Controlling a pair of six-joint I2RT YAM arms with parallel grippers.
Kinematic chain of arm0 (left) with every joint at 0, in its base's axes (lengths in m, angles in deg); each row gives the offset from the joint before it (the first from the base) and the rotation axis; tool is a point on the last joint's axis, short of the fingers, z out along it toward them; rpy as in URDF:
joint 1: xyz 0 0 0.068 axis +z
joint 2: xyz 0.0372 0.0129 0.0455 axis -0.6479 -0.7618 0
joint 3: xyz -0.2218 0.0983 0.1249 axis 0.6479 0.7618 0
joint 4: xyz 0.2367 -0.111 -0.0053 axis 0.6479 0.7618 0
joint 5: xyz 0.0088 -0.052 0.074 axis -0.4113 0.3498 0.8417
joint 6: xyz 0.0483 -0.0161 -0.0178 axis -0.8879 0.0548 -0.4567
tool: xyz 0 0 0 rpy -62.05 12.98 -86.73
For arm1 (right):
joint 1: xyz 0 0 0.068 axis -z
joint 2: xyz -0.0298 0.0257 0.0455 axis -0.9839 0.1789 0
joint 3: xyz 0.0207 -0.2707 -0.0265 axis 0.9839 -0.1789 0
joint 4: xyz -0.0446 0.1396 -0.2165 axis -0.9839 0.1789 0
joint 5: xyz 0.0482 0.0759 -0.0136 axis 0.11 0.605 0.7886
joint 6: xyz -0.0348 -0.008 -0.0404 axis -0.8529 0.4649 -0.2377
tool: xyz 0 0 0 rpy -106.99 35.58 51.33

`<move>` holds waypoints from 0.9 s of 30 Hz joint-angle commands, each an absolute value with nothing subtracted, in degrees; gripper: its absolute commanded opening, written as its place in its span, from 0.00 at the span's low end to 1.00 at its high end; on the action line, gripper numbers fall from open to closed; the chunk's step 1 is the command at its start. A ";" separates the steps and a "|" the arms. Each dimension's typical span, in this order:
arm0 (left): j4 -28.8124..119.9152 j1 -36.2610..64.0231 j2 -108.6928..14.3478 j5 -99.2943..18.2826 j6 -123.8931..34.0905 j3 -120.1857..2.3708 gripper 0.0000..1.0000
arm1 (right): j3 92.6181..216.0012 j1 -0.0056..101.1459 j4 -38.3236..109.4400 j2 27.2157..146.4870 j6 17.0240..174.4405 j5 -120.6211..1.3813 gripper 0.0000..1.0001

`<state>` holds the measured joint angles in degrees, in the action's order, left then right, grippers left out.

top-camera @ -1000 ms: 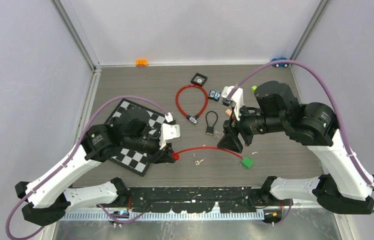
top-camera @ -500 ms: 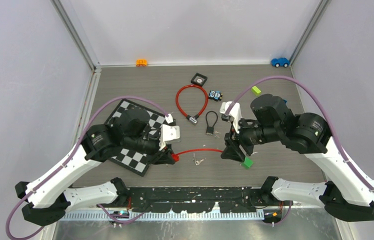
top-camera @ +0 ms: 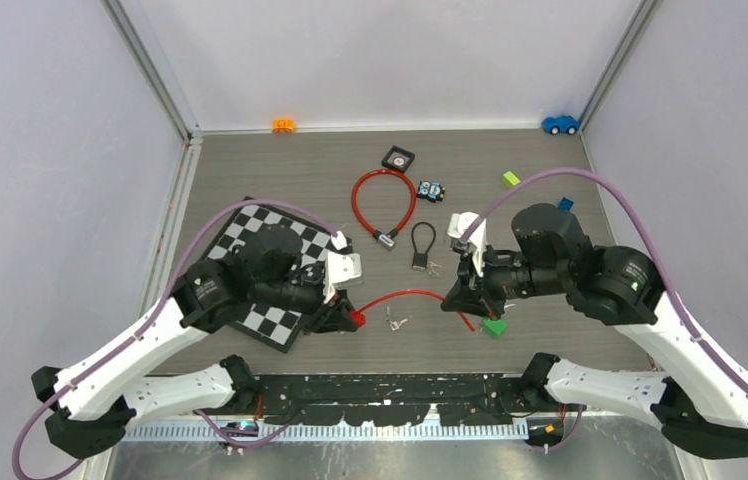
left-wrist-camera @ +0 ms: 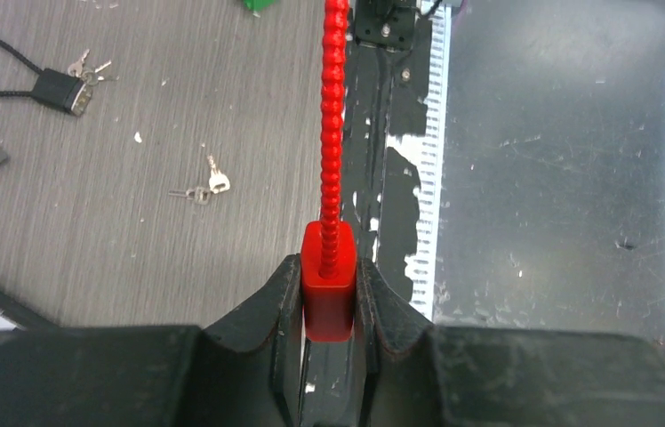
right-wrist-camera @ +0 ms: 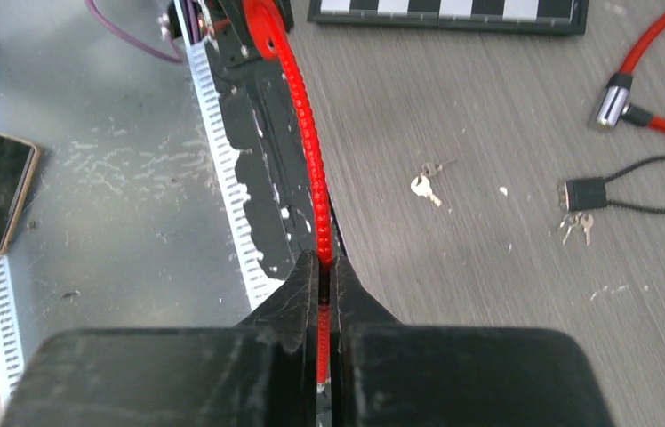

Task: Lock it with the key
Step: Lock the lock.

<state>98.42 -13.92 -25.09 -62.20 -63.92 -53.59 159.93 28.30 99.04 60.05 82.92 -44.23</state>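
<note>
A red ribbed cable lock (top-camera: 405, 296) stretches between my two grippers high above the table. My left gripper (top-camera: 348, 316) is shut on its red block end (left-wrist-camera: 327, 289), and the cable (left-wrist-camera: 334, 116) runs straight away from the jaws. My right gripper (top-camera: 455, 303) is shut on the cable (right-wrist-camera: 307, 142) near its other end, the jaws (right-wrist-camera: 325, 264) pinched tight on it. A green block (top-camera: 493, 326) lies by that end. A small pair of keys (top-camera: 396, 322) lies loose on the table under the cable, also visible as the keys (left-wrist-camera: 204, 184) and the keys (right-wrist-camera: 424, 182).
A second red cable lock (top-camera: 382, 205) and a small black cable padlock (top-camera: 422, 245) with keys lie behind. A checkerboard (top-camera: 250, 235) sits under my left arm. A black square piece (top-camera: 399, 158), a blue toy car (top-camera: 559, 124) and an orange piece (top-camera: 283, 125) lie near the back.
My right gripper came down onto the red cable and shut on it. The left gripper kept its hold on the red block and shifted only slightly.
</note>
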 commanded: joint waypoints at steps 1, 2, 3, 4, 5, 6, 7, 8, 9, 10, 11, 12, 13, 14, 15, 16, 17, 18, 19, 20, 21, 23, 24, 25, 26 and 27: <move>78.27 -14.02 -19.71 -64.08 -54.39 -47.89 0.00 | 157.09 27.93 84.34 56.54 86.45 -41.43 0.01; 75.00 -14.02 -18.72 -64.00 -52.55 -46.58 0.00 | 155.94 27.93 81.07 55.70 88.16 -40.85 0.01; 71.90 -14.02 -17.84 -63.82 -50.79 -45.15 0.00 | 154.58 27.93 77.45 54.79 88.66 -40.21 0.01; 68.75 -14.02 -17.16 -63.83 -48.96 -43.93 0.00 | 153.21 27.93 73.34 54.00 91.67 -39.78 0.01; 65.94 -14.02 -16.57 -64.14 -47.33 -42.74 0.00 | 151.87 27.93 69.41 53.18 93.01 -39.45 0.01; 63.16 -14.02 -16.18 -64.65 -46.05 -41.79 0.00 | 150.68 27.93 65.31 52.50 94.34 -39.03 0.01; 60.23 -14.02 -15.89 -64.94 -44.94 -41.00 0.00 | 149.37 27.93 60.93 51.99 96.15 -39.01 0.01; 58.48 -14.02 -15.60 -65.25 -44.05 -40.44 0.00 | 148.29 27.93 55.25 51.66 97.86 -39.16 0.01; 56.73 -14.02 -15.34 -65.43 -43.33 -39.93 0.00 | 147.01 27.93 50.64 51.43 99.74 -39.48 0.01; 54.95 -14.02 -15.03 -65.46 -42.59 -39.33 0.00 | 145.76 27.93 46.55 51.31 101.31 -39.70 0.01; 53.14 -14.02 -14.59 -65.51 -41.65 -38.83 0.00 | 144.81 27.93 42.42 51.34 102.33 -40.13 0.01; 51.11 -14.02 -14.37 -65.58 -40.84 -38.33 0.00 | 143.79 27.93 38.48 51.42 103.07 -40.38 0.01; 48.92 -14.00 -14.27 -65.76 -39.88 -37.86 0.00 | 142.81 27.82 34.72 51.58 103.63 -40.55 0.01; 46.65 -14.02 -14.22 -65.73 -38.82 -37.47 0.00 | 142.01 27.74 30.92 51.83 103.90 -40.76 0.01; 44.83 -14.02 -14.30 -65.87 -37.82 -37.11 0.00 | 141.36 27.69 28.02 52.13 104.17 -41.11 0.01; 42.69 -14.02 -14.30 -66.53 -37.14 -36.67 0.00 | 140.94 27.45 25.80 52.61 104.34 -41.36 0.01; 40.40 -14.02 -14.26 -67.08 -36.35 -36.09 0.00 | 141.09 27.30 24.39 53.08 104.05 -41.41 0.01; 38.07 -14.02 -14.11 -67.77 -35.67 -35.31 0.00 | 141.45 27.11 23.70 53.59 103.73 -41.43 0.01; 36.11 -14.02 -13.98 -68.36 -35.43 -34.73 0.00 | 141.88 26.94 23.48 53.92 103.12 -41.33 0.01; 35.06 -14.02 -13.96 -68.85 -35.50 -34.55 0.00 | 142.35 26.74 23.53 54.23 102.40 -41.14 0.01; 35.12 -14.00 -14.00 -68.90 -35.90 -34.73 0.00 | 142.65 26.58 23.55 54.35 101.78 -41.03 0.01; 36.61 -14.02 -14.84 -68.96 -37.23 -35.70 0.00 | 143.09 26.32 23.78 54.46 100.57 -40.56 0.01; 37.20 -14.02 -15.40 -69.31 -37.69 -36.18 0.00 | 143.30 26.27 23.92 54.53 100.31 -40.38 0.01; 37.69 -14.02 -16.09 -69.86 -38.20 -36.67 0.00 | 143.61 26.18 24.13 54.61 100.12 -40.20 0.01; 38.26 -14.02 -16.76 -70.39 -38.69 -37.21 0.00 | 143.91 26.17 24.56 54.70 99.82 -39.81 0.01; 38.69 -14.02 -17.38 -70.73 -39.11 -37.65 0.00 | 144.31 26.13 25.07 54.79 99.55 -39.23 0.01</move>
<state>42.29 -13.90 -15.45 -67.90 -37.52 -34.79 141.39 26.81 29.27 54.65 101.10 -40.93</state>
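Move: My left hand holds the red lock body, and my right pinches the red cable just short of its free end. From my right hand the lock body is about 15 cm to the left, 2 cm back and 4 cm lower. From my left hand the free end is some 18 cm to the right, 1 cm back, about level in height. Loose keys lie on the table about 9 cm ahead of my left hand, 7 cm right and 22 cm below; the green block lies 7 cm ahead and 10 cm right of my right hand, 26 cm below. I lift the cable in my right hand about 15 cm, bringing it left towards the lock body and slightly forward, while the fingers swing up from slanting down to a little above level. At the same time my left hand raises the lock body some 10 cm and 5 cm rightward to meet it, its fingers tipping up about 40 degrees. Both keep their grips. ##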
